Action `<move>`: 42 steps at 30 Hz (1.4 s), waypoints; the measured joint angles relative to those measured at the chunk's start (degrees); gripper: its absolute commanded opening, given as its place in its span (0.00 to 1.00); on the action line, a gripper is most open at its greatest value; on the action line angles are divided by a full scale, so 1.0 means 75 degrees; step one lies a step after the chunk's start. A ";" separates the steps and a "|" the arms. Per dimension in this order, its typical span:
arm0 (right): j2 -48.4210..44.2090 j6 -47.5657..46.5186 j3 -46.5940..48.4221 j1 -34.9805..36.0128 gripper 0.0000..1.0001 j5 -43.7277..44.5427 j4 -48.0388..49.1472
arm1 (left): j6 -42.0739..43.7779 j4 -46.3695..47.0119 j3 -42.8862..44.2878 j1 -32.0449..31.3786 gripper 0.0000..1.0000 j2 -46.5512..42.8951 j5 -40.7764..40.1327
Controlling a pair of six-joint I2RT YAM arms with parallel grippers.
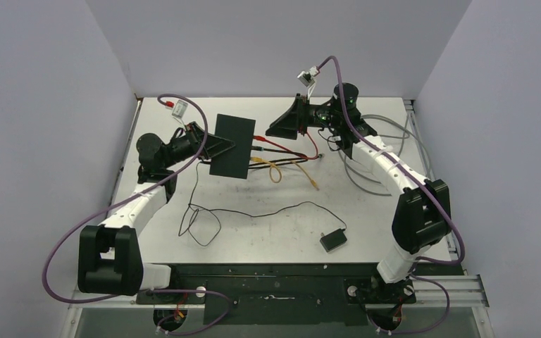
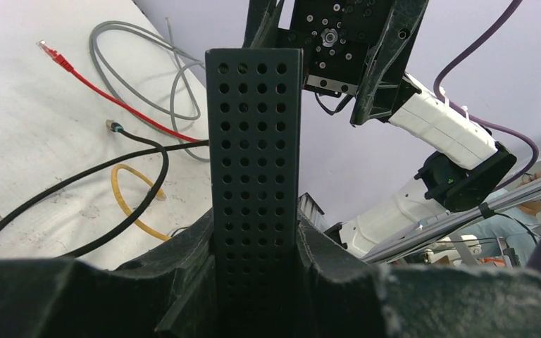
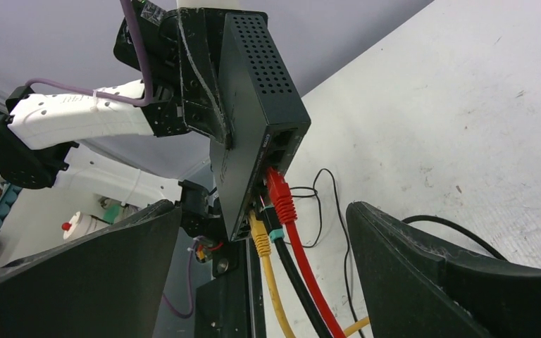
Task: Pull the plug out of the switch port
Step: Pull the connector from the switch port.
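The switch (image 1: 232, 146), a flat black box, is held off the table with my left gripper (image 1: 213, 146) shut on its left edge. In the left wrist view its perforated side (image 2: 256, 155) stands clamped between the fingers of the left gripper (image 2: 256, 243). A red plug (image 3: 280, 193), a black plug with a teal band (image 3: 270, 227) and a yellow plug (image 3: 259, 236) sit in neighbouring ports. My right gripper (image 3: 264, 211) is open, its fingers apart on either side of these plugs and touching none. From above, the right gripper (image 1: 278, 123) hangs just right of the switch.
The red (image 1: 310, 151), black (image 1: 282, 151) and yellow (image 1: 276, 171) cables trail right over the table. Grey cable loops (image 1: 373, 176) lie under the right arm. A small black adapter block (image 1: 332, 240) with a thin cord (image 1: 253, 213) sits near the front.
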 measured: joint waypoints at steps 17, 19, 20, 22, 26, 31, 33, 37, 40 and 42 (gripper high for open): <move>0.0699 0.0175 0.0000 0.0475 0.53 -0.0108 0.0149 | -0.0230 0.0382 0.0003 -0.0082 0.00 0.0367 0.0085; 0.0731 0.0198 0.0000 0.0504 0.49 -0.0108 0.0172 | -0.0254 0.0388 0.0003 -0.0082 0.00 0.0402 0.0108; 0.0734 0.0213 0.0000 0.0504 0.47 -0.0108 0.0172 | -0.0262 0.0388 0.0003 -0.0082 0.00 0.0423 0.0117; 0.0734 0.0233 0.0000 0.0504 0.44 -0.0108 0.0216 | -0.0280 0.0385 0.0003 -0.0082 0.00 0.0475 0.0146; 0.0734 0.0291 0.0000 0.0504 0.38 -0.0111 0.0321 | -0.0283 0.0376 0.0047 -0.0082 0.00 0.0568 0.0181; 0.0740 0.0353 0.0000 0.0504 0.37 -0.0152 0.0411 | -0.0274 0.0376 0.0105 -0.0082 0.00 0.0586 0.0210; 0.0740 0.0364 0.0000 0.0504 0.38 -0.0160 0.0420 | -0.0271 0.0373 0.0119 -0.0082 0.00 0.0595 0.0219; 0.0740 0.0370 0.0000 0.0504 0.36 -0.0207 0.0449 | -0.0265 0.0367 0.0207 -0.0082 0.00 0.0653 0.0239; 0.0740 0.0358 0.0000 0.0501 0.28 -0.0207 0.0458 | -0.0274 0.0370 0.0283 -0.0082 0.00 0.0726 0.0297; 0.0746 0.0347 0.0000 0.0490 0.25 -0.0198 0.0455 | -0.0280 0.0379 0.0329 -0.0082 0.00 0.0746 0.0353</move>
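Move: The red plug sits in the switch port about 4 cm to the right hand's left, some 2 cm back and 2 cm below, ahead of its open fingertips. The black plug is about 2 cm nearer the base than the red one, the yellow plug another 3 cm back, and the switch's middle lies roughly 10 cm left of this hand and 4 cm back. From the left hand, which holds the switch, the red plug is about 9 cm right and 2 cm ahead, nearly level. Around the red plug the right fingers close from wide open to about a third, one above and one below it; whether they touch it yet can't be seen. First the hand slants down and left about 4 cm towards the port, then holds place while the fingers go on closing. The left hand keeps its grip on the switch and eases it about 1 cm down, forward and right. ##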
